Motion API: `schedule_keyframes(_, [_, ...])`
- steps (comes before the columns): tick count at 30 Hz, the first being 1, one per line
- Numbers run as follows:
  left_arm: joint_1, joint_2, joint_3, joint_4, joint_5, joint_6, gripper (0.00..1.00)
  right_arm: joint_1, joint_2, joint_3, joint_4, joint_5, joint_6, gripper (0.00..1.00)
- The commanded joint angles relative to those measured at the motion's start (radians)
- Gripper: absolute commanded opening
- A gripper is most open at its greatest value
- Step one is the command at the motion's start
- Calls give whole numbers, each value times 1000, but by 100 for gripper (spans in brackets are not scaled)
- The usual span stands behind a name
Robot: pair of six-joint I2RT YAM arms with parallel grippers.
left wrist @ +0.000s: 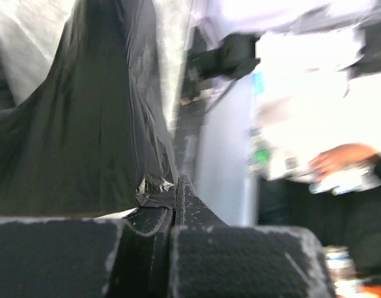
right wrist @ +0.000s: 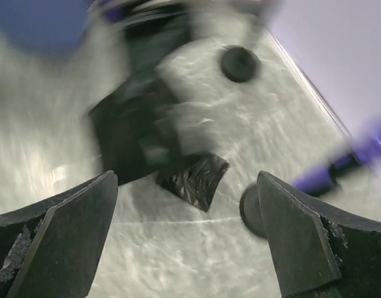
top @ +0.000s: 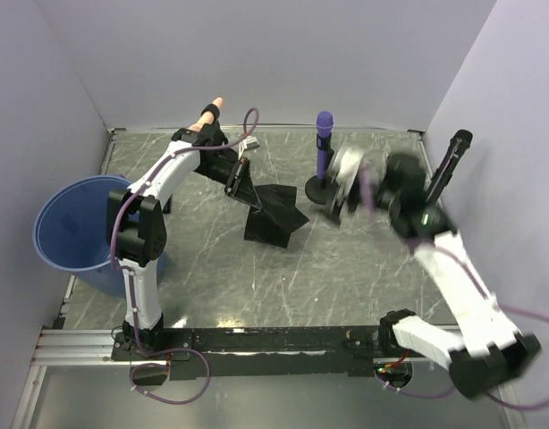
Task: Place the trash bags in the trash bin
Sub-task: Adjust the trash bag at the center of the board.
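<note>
A black trash bag [top: 276,217] lies crumpled mid-table, one end lifted. My left gripper [top: 245,188] is shut on that lifted end. In the left wrist view the fingers [left wrist: 197,254] press together on a fold of the bag [left wrist: 85,124], which hangs away from them. The blue trash bin [top: 69,234] stands at the table's left edge, beside the left arm. My right gripper [top: 344,192], blurred, hovers right of the bag. It stands open [right wrist: 185,186] with nothing between the fingers, above a corner of the bag [right wrist: 193,180].
A purple microphone-shaped object [top: 324,134] stands upright on a round black base [top: 321,189] just behind my right gripper. A black stick [top: 449,161] leans at the far right wall. A peach-coloured stick [top: 212,109] shows at the back edge. White walls enclose the table.
</note>
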Motion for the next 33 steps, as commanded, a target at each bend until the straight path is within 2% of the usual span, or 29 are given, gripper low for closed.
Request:
schedule_keyframes(1, [6,-41,-53,129,171,-456,1,232,-237,-257,24,241,-560,100])
schedule_keyframes(4, [4,-78,-234,384,356,-778,1,298,-304,-373,90,313,-746,100])
schedule_keyframes(6, [1,-99,-335,666,445,-1089,1,321,-321,-420,111,315,-858,100])
schedule_keyframes(7, [3,-104,-355,728,449,-1188,1,331,-324,-437,114,309,-905,100])
schedule_keyframes(8, [4,-107,-354,755,449,-1222,1,343,-322,-462,128,304,-964,100])
schedule_keyframes(14, [4,-116,-308,645,446,-1187,1,446,-253,-508,136,234,-1113,100])
schedule_keyframes(19, [4,-133,-328,637,437,-1201,1,457,-175,-523,200,137,-1122,100])
schedule_keyframes(23, [6,-155,-334,640,438,-1207,1,466,-158,-609,415,178,-1179,100])
schedule_keyframes(27, [4,-172,-355,638,435,-1213,1,467,-124,-620,469,169,-1242,100])
schedule_keyframes(33, [4,-176,-371,632,429,-1215,1,483,-63,-644,648,154,-1256,100])
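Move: The right gripper is empty and open. The hanging trash bag's middle lies about 15 cm to its left, 2 cm ahead and some 21 cm below. From the left gripper, which already grips one edge, that middle is about 5 cm right, 2 cm ahead and 9 cm down. The purple microphone stand is roughly 15 cm ahead and 3 cm left of the right gripper; the peach one stands 18 cm ahead and 11 cm left of the left gripper. Bring the open right gripper down about 14 cm and left 9 cm towards the free side of the trash bag, first drawing quickly back some 6 cm, and roll it about 75 degrees counter-clockwise as seen from behind the hand. Keep the left fingers shut on the bag's edge, roll that wrist some 45 degrees the same way early on, then ease it up a little. ##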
